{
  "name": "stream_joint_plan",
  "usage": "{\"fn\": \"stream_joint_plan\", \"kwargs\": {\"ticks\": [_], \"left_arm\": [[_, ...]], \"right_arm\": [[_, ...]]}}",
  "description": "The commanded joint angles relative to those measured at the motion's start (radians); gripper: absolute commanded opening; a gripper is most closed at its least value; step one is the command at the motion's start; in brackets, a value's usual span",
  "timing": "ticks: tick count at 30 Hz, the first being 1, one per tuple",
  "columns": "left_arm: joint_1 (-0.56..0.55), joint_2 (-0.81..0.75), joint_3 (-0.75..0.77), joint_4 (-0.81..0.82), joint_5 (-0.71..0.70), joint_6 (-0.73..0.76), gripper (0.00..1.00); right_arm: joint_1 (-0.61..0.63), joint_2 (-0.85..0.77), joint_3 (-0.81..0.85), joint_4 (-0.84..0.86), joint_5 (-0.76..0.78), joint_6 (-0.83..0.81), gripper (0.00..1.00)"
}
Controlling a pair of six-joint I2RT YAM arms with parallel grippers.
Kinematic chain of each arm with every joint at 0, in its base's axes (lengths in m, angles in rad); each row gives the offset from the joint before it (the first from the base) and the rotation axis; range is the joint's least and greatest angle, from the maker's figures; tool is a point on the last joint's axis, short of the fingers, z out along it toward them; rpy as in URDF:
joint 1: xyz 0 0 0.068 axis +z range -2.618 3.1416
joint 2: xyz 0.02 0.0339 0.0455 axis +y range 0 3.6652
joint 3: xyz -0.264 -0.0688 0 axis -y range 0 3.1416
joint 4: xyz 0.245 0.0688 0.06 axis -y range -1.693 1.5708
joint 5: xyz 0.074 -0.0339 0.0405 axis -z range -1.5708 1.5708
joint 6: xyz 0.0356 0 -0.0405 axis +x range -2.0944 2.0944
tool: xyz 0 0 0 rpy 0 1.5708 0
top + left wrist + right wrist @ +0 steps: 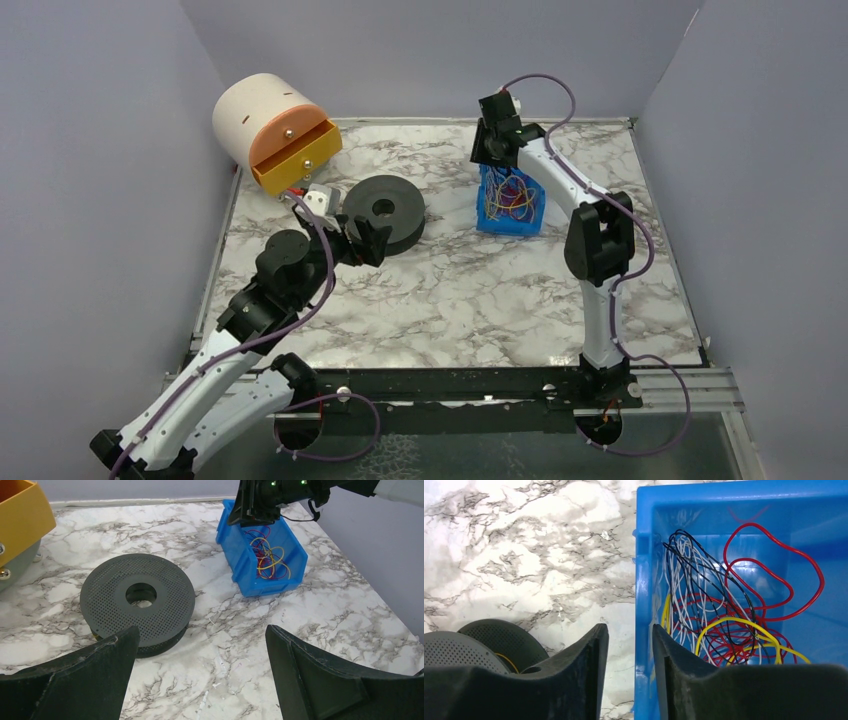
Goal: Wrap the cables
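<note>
The cables (pixel 734 615) are a tangle of thin red, yellow, white and black wires lying in a blue bin (pixel 644 580) at the back right of the table. The same cables (pixel 513 197) also show in the top view and in the left wrist view (pixel 270 557). My right gripper (pixel 629 627) straddles the bin's left wall. One finger is inside the bin and the other outside, with a gap beside the wall, and nothing is gripped. My left gripper (pixel 202 630) hangs wide open and empty above the table, at the front left edge of a black perforated spool (pixel 137 605).
A cream round drawer unit with an orange drawer (pixel 295 155) pulled out stands at the back left. The spool (pixel 385 210) lies between it and the blue bin (pixel 510 225). A yellow strand (pixel 506 661) shows at the spool's rim. Grey walls close in three sides.
</note>
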Motion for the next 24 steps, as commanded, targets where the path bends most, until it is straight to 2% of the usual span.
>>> {"fn": "stream_joint_plan", "kwargs": {"ticks": [1, 6, 13, 20, 24], "left_arm": [[0.004, 0.03, -0.007, 0.011, -0.021, 0.018, 0.99], [0.004, 0.086, 0.001, 0.009, -0.018, 0.029, 0.99], [0.004, 0.206, 0.048, -0.006, 0.0, 0.035, 0.99], [0.004, 0.381, 0.201, -0.094, 0.028, 0.061, 0.99], [0.004, 0.496, 0.277, -0.128, 0.041, 0.077, 0.99]], "right_arm": [[0.01, -0.043, 0.03, 0.028, -0.002, 0.003, 0.48], [0.008, -0.178, -0.062, 0.061, 0.004, -0.042, 0.59], [0.008, -0.482, -0.407, 0.209, -0.062, -0.07, 0.68], [0.008, -0.804, -0.782, 0.334, -0.166, -0.058, 0.74], [0.008, -0.926, -0.9, 0.352, -0.247, -0.039, 0.76]]}}
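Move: Astride the blue box's left wall, the right hand has the cables about 6 cm back, 6 cm to its right and 8 cm down. The box's middle is some 4 cm back and 6 cm right, and the spool 12 cm back and 24 cm left. From the left hand, the spool lies about 15 cm straight ahead and 26 cm below, with the box's middle 24 cm ahead and 28 cm right. Opening further from a part-open gap, the right fingers come free of the box's left wall; the hand lifts, then swings back about 15 cm and up 10, slightly right, over the box towards its near end, tips rising some 15 degrees. The left hand, fingers still wide open, sinks and reaches forward and right towards the spool, about 5 cm each way down and forward, tilting down and rolling its left side up. ##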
